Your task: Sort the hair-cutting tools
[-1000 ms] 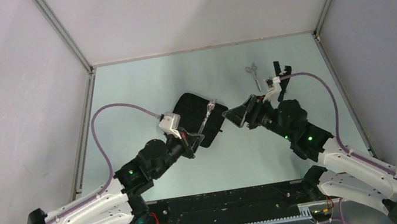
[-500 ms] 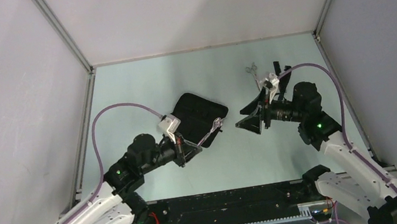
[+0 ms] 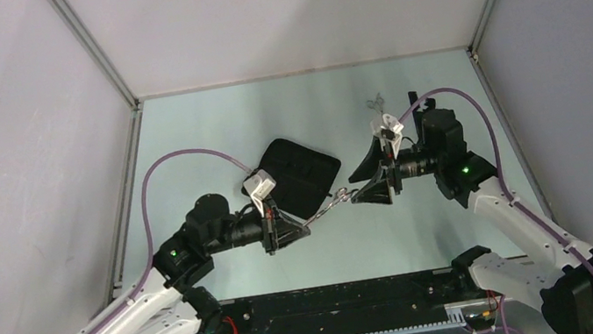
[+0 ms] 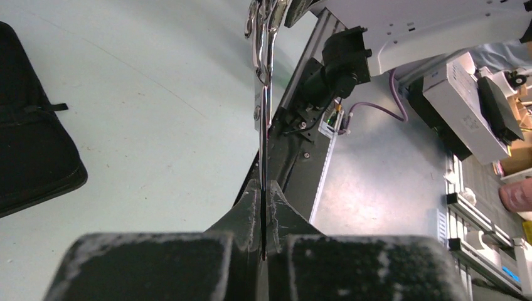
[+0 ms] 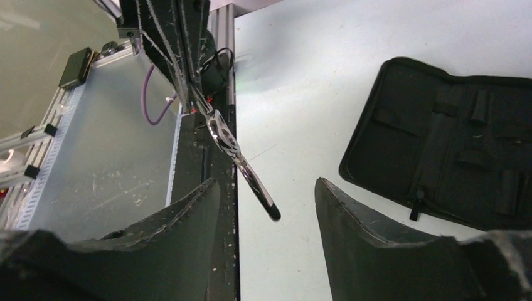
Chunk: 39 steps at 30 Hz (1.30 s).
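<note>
My left gripper [image 3: 306, 223] is shut on the blades of a slim silver scissors [image 3: 330, 205] and holds it in the air, handle end toward the right arm. In the left wrist view the gripper [image 4: 263, 188] pinches the blade and the scissors [image 4: 262, 94] runs straight up. My right gripper [image 3: 353, 190] is open, its jaws on either side of the handle end without touching it. In the right wrist view [image 5: 266, 183] the scissors [image 5: 241, 164] points down between the fingers. A second scissors [image 3: 374, 103] lies at the back right. The black comb-like tool is partly visible behind my right arm.
An open black zip case [image 3: 297, 167] lies on the pale table between the arms, left of the hand-over spot; it also shows in the right wrist view [image 5: 452, 144] and the left wrist view [image 4: 31, 157]. The black base rail [image 3: 339, 298] runs along the near edge.
My left gripper carried the scissors off the case, toward the near edge. My right gripper turned and came nearer, open, until its fingers flank the handle end.
</note>
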### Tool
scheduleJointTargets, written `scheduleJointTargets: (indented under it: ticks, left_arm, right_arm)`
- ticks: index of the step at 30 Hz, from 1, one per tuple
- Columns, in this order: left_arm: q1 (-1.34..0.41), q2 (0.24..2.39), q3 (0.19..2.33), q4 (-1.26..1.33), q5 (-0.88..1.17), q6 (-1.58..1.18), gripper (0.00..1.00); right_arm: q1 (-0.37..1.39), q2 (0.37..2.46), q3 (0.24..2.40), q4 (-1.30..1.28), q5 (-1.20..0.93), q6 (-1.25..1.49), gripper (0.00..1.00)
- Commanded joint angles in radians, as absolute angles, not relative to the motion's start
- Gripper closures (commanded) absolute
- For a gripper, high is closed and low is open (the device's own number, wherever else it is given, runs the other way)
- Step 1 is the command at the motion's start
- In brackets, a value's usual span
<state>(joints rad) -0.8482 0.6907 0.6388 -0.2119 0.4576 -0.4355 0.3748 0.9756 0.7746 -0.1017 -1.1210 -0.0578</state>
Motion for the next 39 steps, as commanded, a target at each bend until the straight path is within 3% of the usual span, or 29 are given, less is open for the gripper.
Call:
scheduleJointTargets:
  ticks: [1, 6, 13, 18, 20, 23, 27, 32, 39]
  left_arm:
    - [-0.843, 0.702, 0.693, -0.17, 0.519, -0.433, 1.0]
    - [-0.843, 0.711, 0.703, -0.164, 0.518, -0.448, 1.0]
    - [-0.841, 0.715, 0.711, -0.154, 0.541, -0.472, 1.0]
    - [-0.833, 0.721, 0.716, -0.173, 0.527, -0.474, 1.0]
    - [-0.825, 0.714, 0.715, -0.191, 0.491, -0.47, 0.91]
    - [-0.804, 0.701, 0.726, -0.234, 0.427, -0.455, 0.55]
    - [-0.766, 0.695, 0.763, -0.316, 0.29, -0.419, 0.31]
    - [-0.672, 0.731, 0.797, -0.399, 0.085, -0.403, 0.26]
    - [-0.466, 0.936, 0.807, -0.376, 0.028, -0.396, 0.26]
  right_arm:
    - [0.392, 0.992, 0.824, -0.106, -1.211, -0.1, 0.41]
    - [0.394, 1.007, 0.825, -0.118, -1.254, -0.108, 0.59]
    - [0.392, 1.009, 0.825, -0.146, -1.294, -0.126, 0.72]
    - [0.382, 1.008, 0.825, -0.147, -1.31, -0.117, 1.0]
    - [0.367, 1.01, 0.825, -0.16, -1.309, -0.115, 1.0]
    - [0.337, 1.016, 0.825, -0.169, -1.279, -0.068, 1.0]
    - [0.32, 1.031, 0.824, -0.186, -1.157, 0.009, 1.0]
    - [0.306, 1.045, 0.766, -0.11, -1.001, 0.19, 1.0]
    - [0.304, 1.078, 0.664, 0.027, -0.724, 0.443, 1.0]
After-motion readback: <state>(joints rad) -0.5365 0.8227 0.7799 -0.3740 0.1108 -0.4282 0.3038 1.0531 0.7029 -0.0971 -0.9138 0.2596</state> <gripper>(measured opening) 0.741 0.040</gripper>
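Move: The scissors hang level between the hands, their blades pinched in the left fingers; their middle is about 7 cm right of the left hand and 4 cm ahead. From the open right hand their middle is roughly 6 cm left and 3 cm back, the handle end already between its fingers. The black case lies some 16 cm left of the right hand, 20 cm farther out and 24 cm below. The other scissors lie about 38 cm ahead and 13 cm right of the right hand. The right fingers shut on the handle end of the scissors as that hand draws back about 3 cm; then the left fingers open wide and let go of the blades. The left hand leaves forward and left some 15 cm, turning about 35 degrees counter-clockwise, while the right carries the scissors roughly 7 cm forward and 5 cm down, rolling about its fingers' line and swinging clockwise. ##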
